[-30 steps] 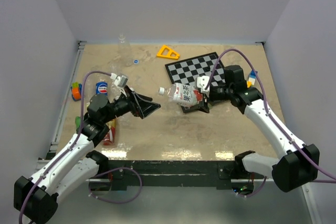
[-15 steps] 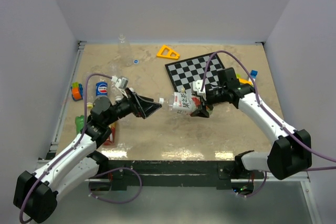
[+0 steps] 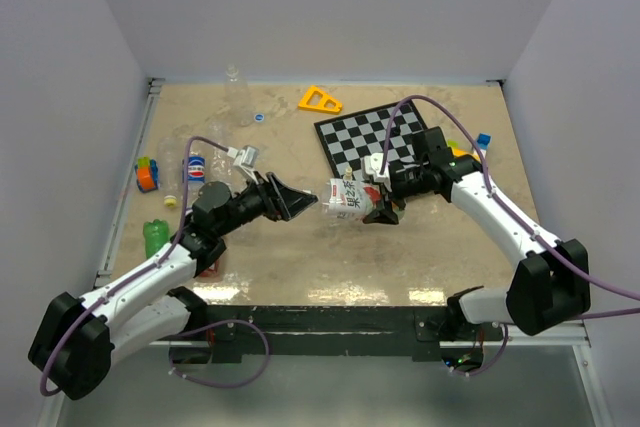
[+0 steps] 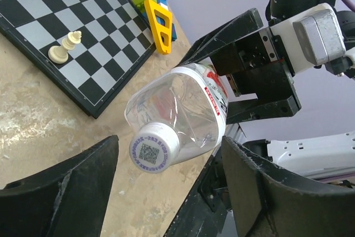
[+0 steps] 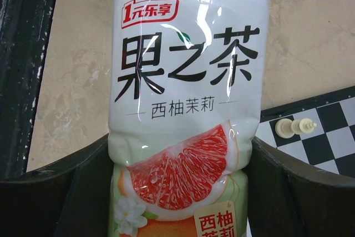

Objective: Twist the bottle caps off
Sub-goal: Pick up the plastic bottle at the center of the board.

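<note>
A bottle (image 3: 348, 199) with a white, green and orange label hangs on its side above the table. My right gripper (image 3: 374, 203) is shut on its lower body, and both jaws press into the label (image 5: 177, 137). Its white cap (image 4: 154, 148), printed with a square code, points at my left gripper (image 4: 166, 178). That gripper (image 3: 306, 203) is open, with one finger (image 4: 66, 192) on each side of the cap and a gap on both sides.
A chessboard (image 3: 380, 137) with a small white piece (image 4: 65, 45) lies behind the held bottle. A yellow triangle (image 3: 320, 100), a clear bottle (image 3: 236, 87) and a blue cap (image 3: 259, 117) are at the back. A cola bottle (image 3: 195, 169), a green bottle (image 3: 155, 237) and coloured blocks (image 3: 146, 175) sit at the left.
My left gripper has moved right until its fingers flank the cap, and its jaws have narrowed a little. The right arm lowered the bottle and now holds it still.
</note>
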You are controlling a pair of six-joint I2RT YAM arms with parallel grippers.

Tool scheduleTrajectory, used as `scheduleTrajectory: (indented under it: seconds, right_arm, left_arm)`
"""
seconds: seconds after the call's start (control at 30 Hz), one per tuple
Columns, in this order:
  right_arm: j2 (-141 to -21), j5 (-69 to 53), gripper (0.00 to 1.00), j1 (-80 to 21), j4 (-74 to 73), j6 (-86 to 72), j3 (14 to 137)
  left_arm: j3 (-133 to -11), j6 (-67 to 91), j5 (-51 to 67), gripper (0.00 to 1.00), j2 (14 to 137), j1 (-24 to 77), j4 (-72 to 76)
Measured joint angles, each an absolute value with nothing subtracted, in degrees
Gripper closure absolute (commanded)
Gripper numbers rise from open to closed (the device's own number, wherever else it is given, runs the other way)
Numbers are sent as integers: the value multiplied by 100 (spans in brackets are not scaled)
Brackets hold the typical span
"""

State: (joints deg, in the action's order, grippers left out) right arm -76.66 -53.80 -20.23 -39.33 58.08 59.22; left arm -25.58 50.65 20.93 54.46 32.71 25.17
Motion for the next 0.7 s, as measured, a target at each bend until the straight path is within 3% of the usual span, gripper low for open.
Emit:
scheduleTrajectory:
  seconds: [0.33,0.53,0.6,0.7]
  right_arm:
    - [-7671,-5422,90,-2023,-3940,5806,5922]
    - [-7675,-5500,87,-2008,-3957,5822,5924]
    - [-7675,-5500,79,-1997,-3962,5835,5924]
    - [-7675,-5498,49,-1990,-3964,5852,5924]
  left_arm:
    - [-2558,5210,1743,51,5540,3428,2624]
    - [-2558,5290,1640,97,5664,3424,2749]
    - [-2558,5317,1647,100,5690,3424,2799]
    - [-2561,5273,1673,100,5699,3424,2803]
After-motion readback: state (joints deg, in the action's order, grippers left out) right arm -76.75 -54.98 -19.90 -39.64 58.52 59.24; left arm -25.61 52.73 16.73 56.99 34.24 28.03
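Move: The bottle's white cap already sits just inside the left hand's open fingertips, about 1 cm farther forward and 1 cm to the right, at the same height. The plastic bottle's body runs on from it, its middle some 10 cm right and level. The white chess piece stands roughly 14 cm ahead, 10 cm right and 16 cm below. From the right hand, which holds the bottle, the cap lies about 14 cm to its left, level ahead and slightly higher. Forward by only about 1 cm, with a hint to its right, the left hand centres itself on the cap while its wide-open fingers close to roughly two fifths and pinch the cap from both sides with their tips. The right hand stays in place and keeps its grip on the bottle's body, holding it against the closing fingers. ##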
